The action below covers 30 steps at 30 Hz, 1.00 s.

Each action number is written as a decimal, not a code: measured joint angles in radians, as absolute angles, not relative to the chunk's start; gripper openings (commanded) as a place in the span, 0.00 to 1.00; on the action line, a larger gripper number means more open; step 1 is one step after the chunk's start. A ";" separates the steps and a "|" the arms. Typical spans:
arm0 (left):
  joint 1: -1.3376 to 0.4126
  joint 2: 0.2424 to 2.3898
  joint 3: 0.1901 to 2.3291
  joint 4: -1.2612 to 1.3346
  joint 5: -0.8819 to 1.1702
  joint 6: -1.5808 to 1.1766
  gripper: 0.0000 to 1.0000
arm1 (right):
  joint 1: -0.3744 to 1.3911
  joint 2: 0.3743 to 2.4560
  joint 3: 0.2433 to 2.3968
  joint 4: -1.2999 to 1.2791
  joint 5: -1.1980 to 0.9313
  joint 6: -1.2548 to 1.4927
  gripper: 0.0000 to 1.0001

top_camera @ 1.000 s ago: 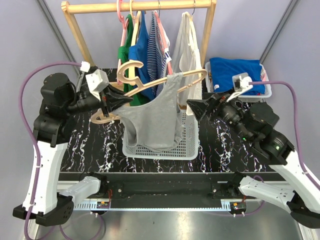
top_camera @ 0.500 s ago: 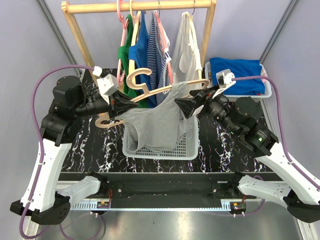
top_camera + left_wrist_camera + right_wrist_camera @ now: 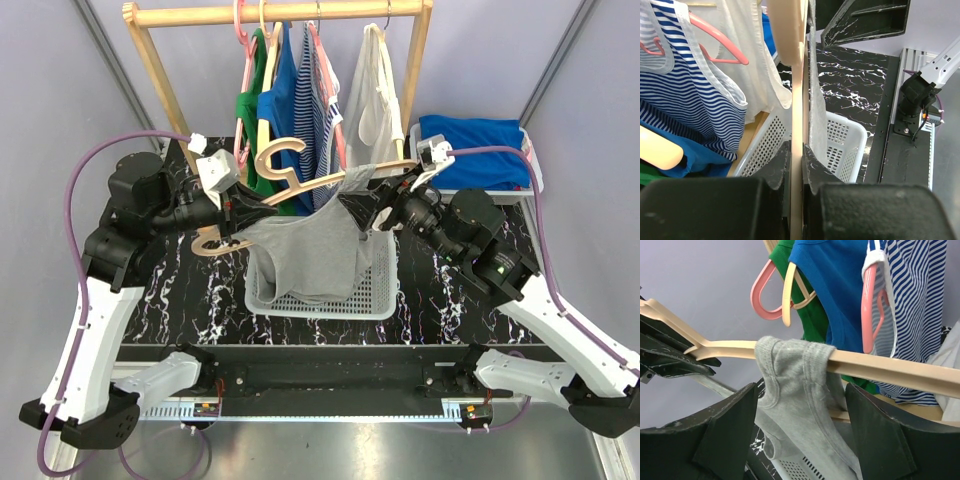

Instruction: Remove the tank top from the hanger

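Observation:
The grey tank top (image 3: pixel 305 255) hangs by its strap from a beige hanger (image 3: pixel 320 183) above the white basket (image 3: pixel 378 292). My left gripper (image 3: pixel 262 203) is shut on the hanger's left arm. In the left wrist view the hanger (image 3: pixel 797 95) runs edge-on between the jaws of that gripper (image 3: pixel 797 155), with grey cloth (image 3: pixel 816 110) draped beside it. My right gripper (image 3: pixel 356 208) is open at the strap. In the right wrist view the strap (image 3: pixel 792 365) loops over the hanger (image 3: pixel 890 367). The right gripper (image 3: pixel 802 407) has a finger on each side of the cloth, apart from it.
Behind stands a wooden rack (image 3: pixel 280 12) with green, blue, striped (image 3: pixel 318 100) and white (image 3: pixel 375 95) tops on pink and beige hangers, close to the held hanger. A bin of folded blue cloth (image 3: pixel 475 138) sits at the back right. The tabletop is black marble.
My right arm has swung left until its fingers stand around the tank top's strap, narrowing slightly. The left arm carried the hanger a little right, then held still.

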State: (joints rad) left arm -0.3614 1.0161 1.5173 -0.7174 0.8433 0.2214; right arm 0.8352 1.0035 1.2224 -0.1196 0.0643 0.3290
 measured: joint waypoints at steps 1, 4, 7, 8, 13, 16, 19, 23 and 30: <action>-0.362 1.016 1.516 -0.717 0.841 0.222 0.07 | 0.835 1.005 1.222 -0.116 0.060 0.331 0.77; -0.364 1.016 1.512 -0.717 0.839 0.222 0.07 | 0.835 1.008 1.222 -0.101 0.053 0.346 0.76; -0.366 1.015 1.507 -0.716 0.838 0.222 0.07 | 0.835 1.008 1.222 -0.087 0.042 0.358 0.72; -0.366 1.015 1.505 -0.715 0.838 0.221 0.08 | 0.835 1.009 1.220 -0.080 0.041 0.361 0.68; -0.366 1.014 1.496 -0.710 0.836 0.221 0.07 | 0.835 1.013 1.209 -0.070 0.040 0.374 0.51; -0.367 1.013 1.496 -0.709 0.834 0.221 0.07 | 0.835 1.020 1.207 -0.065 0.041 0.384 0.39; -0.367 1.008 1.496 -0.710 0.831 0.221 0.07 | 0.835 1.021 1.199 -0.062 0.043 0.393 0.29; -0.367 0.995 1.494 -0.709 0.825 0.221 0.07 | 0.835 1.010 1.182 -0.056 0.056 0.399 0.26; -0.367 0.961 1.453 -0.704 0.815 0.229 0.07 | 0.836 0.878 1.160 -0.083 0.158 0.393 0.19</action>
State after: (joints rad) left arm -0.3668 0.9607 1.4532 -0.7044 0.8150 0.2287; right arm 0.8360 0.8776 1.1603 -0.0834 0.1577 0.3927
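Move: The grey tank top's strap, looped over the hanger, is just beyond the right hand's open fingers: about 3 cm ahead, 1 cm left and 1 cm above. From the right hand, the hanger's free end is roughly 5 cm ahead and 8 cm right, and its hook some 6 cm ahead and 9 cm left, both slightly higher. From the left hand, which already grips the hanger, that strap is about 4 cm ahead and 11 cm right, near level. The right hand hovers at the strap, edging about 1 cm left with a small rise and dip while its wide-open fingers close nearly shut just in front of the hanger, then quickly draws away, some 4 cm to the right with a little rise and pull back, swinging a few degrees clockwise, the strap not in its fingers. The left hand keeps its shut grip on the hanger and holds it out almost still, sinking only about 1 cm. ##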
